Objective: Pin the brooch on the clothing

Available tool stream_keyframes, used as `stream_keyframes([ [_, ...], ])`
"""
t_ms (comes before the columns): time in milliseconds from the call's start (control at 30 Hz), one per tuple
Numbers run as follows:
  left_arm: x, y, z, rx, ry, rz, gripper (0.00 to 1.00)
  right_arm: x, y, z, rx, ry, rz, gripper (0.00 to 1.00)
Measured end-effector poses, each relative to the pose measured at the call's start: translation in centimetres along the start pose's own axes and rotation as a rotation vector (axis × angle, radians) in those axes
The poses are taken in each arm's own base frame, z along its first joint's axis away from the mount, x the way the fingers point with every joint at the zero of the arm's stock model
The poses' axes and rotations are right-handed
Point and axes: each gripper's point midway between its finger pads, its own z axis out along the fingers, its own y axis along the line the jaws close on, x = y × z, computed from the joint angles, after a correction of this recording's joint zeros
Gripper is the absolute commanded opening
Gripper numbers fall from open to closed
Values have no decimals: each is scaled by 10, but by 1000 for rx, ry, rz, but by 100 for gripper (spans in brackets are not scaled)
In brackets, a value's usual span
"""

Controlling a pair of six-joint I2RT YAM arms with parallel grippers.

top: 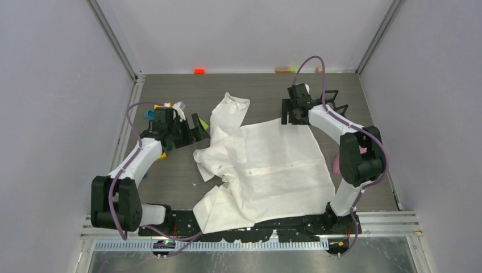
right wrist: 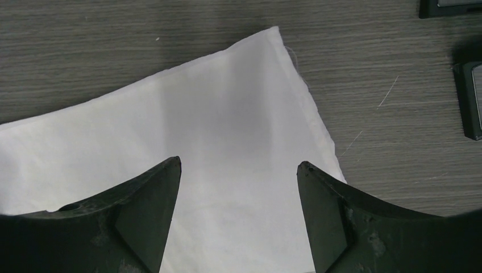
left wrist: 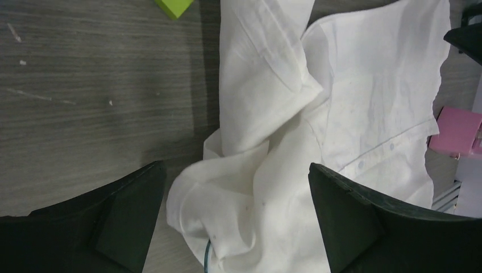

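Note:
The clothing is a white button-up shirt spread over the middle of the table, with its left side bunched into folds and a piece reaching toward the back. My left gripper stands open at the crumpled left edge. In the left wrist view its fingers straddle the folded fabric without touching it, the gripper holding nothing. My right gripper is open over the shirt's far right corner, empty too. I cannot make out the brooch in any view.
Small blue and yellow items lie behind the left arm. A green piece lies near the shirt. A pink block sits right of the shirt. A red block lies by the back wall. Black parts lie beyond the shirt corner.

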Motion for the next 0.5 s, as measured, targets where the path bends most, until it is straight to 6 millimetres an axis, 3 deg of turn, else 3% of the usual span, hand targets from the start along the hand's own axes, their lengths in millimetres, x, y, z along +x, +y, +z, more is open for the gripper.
stream_keyframes([
  [300,-15,11,64,15,1,-26,100,-16,-35,40,8,51,100,80],
  [500,-26,2,88,19,-3,23,100,-9,-45,66,-32,116,148,79],
])
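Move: The clothing's folded upper sleeve lies about 9 cm ahead of the left hand, 7 cm to its right and 10 cm below; the green block lies 6 cm ahead and 2 cm to the left. From the right hand, the clothing's far right corner is roughly 6 cm ahead, 4 cm right and 6 cm down. Of the two black frames, the nearer stands 4 cm ahead and 19 cm right, the farther 10 cm ahead and 15 cm right. Bring the open left gripper about 7 cm forward while sinking some 5 cm and easing 3 cm to the right, until it hangs over the left edge of the upper sleeve. Carry the open right gripper to the right and forward about 5 cm each way, dropping mostly late, down to the far right corner of the clothing, its left finger coming close to the cloth. Keep both grippers open. ##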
